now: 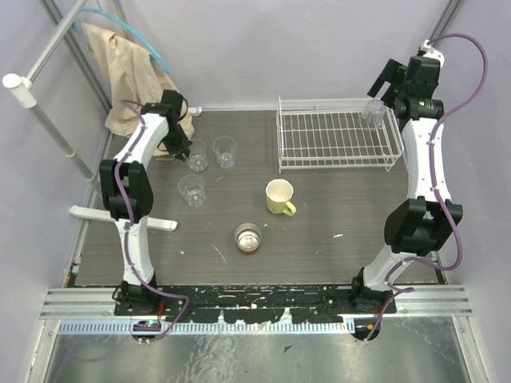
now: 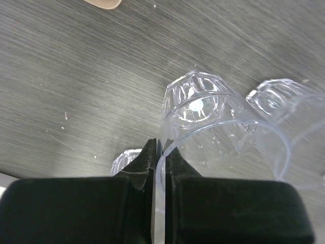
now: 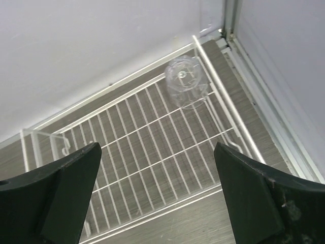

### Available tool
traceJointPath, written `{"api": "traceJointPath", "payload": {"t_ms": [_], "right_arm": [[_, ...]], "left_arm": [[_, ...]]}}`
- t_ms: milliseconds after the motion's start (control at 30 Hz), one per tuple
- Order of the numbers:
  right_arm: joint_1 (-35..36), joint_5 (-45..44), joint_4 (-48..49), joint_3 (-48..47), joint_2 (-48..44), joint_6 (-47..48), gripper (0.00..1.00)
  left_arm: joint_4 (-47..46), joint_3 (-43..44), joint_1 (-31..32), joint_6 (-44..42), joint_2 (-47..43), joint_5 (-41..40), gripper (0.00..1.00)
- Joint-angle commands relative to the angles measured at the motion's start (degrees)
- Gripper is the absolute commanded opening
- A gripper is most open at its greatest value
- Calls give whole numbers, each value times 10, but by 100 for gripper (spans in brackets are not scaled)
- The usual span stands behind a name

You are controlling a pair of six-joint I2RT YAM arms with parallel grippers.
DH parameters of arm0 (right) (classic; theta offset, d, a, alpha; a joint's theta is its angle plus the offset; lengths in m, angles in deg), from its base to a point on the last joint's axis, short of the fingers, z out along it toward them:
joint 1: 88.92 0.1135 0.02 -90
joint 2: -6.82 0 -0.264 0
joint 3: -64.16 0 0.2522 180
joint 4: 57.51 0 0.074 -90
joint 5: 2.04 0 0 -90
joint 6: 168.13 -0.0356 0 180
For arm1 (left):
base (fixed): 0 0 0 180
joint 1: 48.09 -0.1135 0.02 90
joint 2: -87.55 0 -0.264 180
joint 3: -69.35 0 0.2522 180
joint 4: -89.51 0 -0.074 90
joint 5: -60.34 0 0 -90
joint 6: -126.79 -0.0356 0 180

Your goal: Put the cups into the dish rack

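My left gripper (image 1: 183,153) (image 2: 162,149) is shut on the rim of a clear faceted tumbler (image 1: 197,155) (image 2: 223,132) standing on the dark table; one finger is inside the rim and the other outside. A second tumbler (image 1: 225,152) (image 2: 284,101) stands just beside it, and a third (image 1: 192,190) (image 2: 123,160) is nearer the arms. The pale yellow mug (image 1: 279,196) and the small metallic cup (image 1: 248,238) stand mid-table. The white wire dish rack (image 1: 335,140) (image 3: 152,132) holds one upturned tumbler (image 1: 373,113) (image 3: 185,81) in its far right corner. Above the rack's right end my right gripper (image 1: 390,80) (image 3: 157,150) hangs open and holds nothing.
A beige cloth (image 1: 128,72) (image 2: 104,2) hangs at the back left behind the left arm. A white bar (image 1: 120,217) lies along the table's left side. Grey walls enclose the back and sides, and a metal rail (image 1: 255,299) runs along the near edge.
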Motion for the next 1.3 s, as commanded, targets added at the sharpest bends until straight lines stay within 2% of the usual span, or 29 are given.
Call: {"api": "traceJointPath", "payload": {"t_ms": [0,133,233,267,300,400,467,633,700,800,933,1267], "right_arm": [[46,21,-8,-49,-34,-19,100],[86,58,-49,-103,-18,-37,100],[102,131,-66,-121,-7,-64,100],[105,158,-64,-116,-9,-77,100],[106,234,-37,-87,-22,-113,100],[106,334,29,-39,-34,-190,100],[107,392,68,-18,-35,-239,100],[111,508,184,37,-32,-365,100],[118,537,228,51,-27,-412,100],[134,555,284,75,-21,-477,100],[154,565,374,112,-18,-557,100],[194,567,480,110,12,-647,100]], "left_arm": [[2,34,-14,8,-95,34,0],[-40,15,-17,44,-154,109,0],[-117,-20,-17,94,-200,191,0],[-153,-39,-18,119,-215,222,0],[-264,-93,-19,201,-243,295,0],[-406,-160,-15,327,-266,384,0],[-489,-193,-11,399,-278,413,0],[-616,-219,5,524,-282,448,0],[-698,-242,13,584,-275,458,0],[-775,-271,22,651,-268,462,0],[-785,-276,34,682,-261,481,0],[-787,-296,59,700,-274,495,1]]}}
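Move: The left gripper already pinches a cup by the rim, its middle about 4 cm right of the fingers and 5 cm below. The open right gripper it is taken to is some 65 cm right, 4 cm ahead and 23 cm higher. Another cup stands 13 cm right and 3 cm ahead of the left hand. From the right hand, the held cup is about 61 cm left, 4 cm back and 27 cm down; the rack's middle lies 10 cm left, 7 cm ahead and 28 cm below. Lift the left gripper about 30 cm straight up first, then carry the cup right towards the right gripper, keeping the rim pinched and swinging the fingers from down to pointing right. Meanwhile sweep the wide-open right gripper some 30 cm left over the rack, slightly up and back, rolling it and turning its fingers left to face the cup. ##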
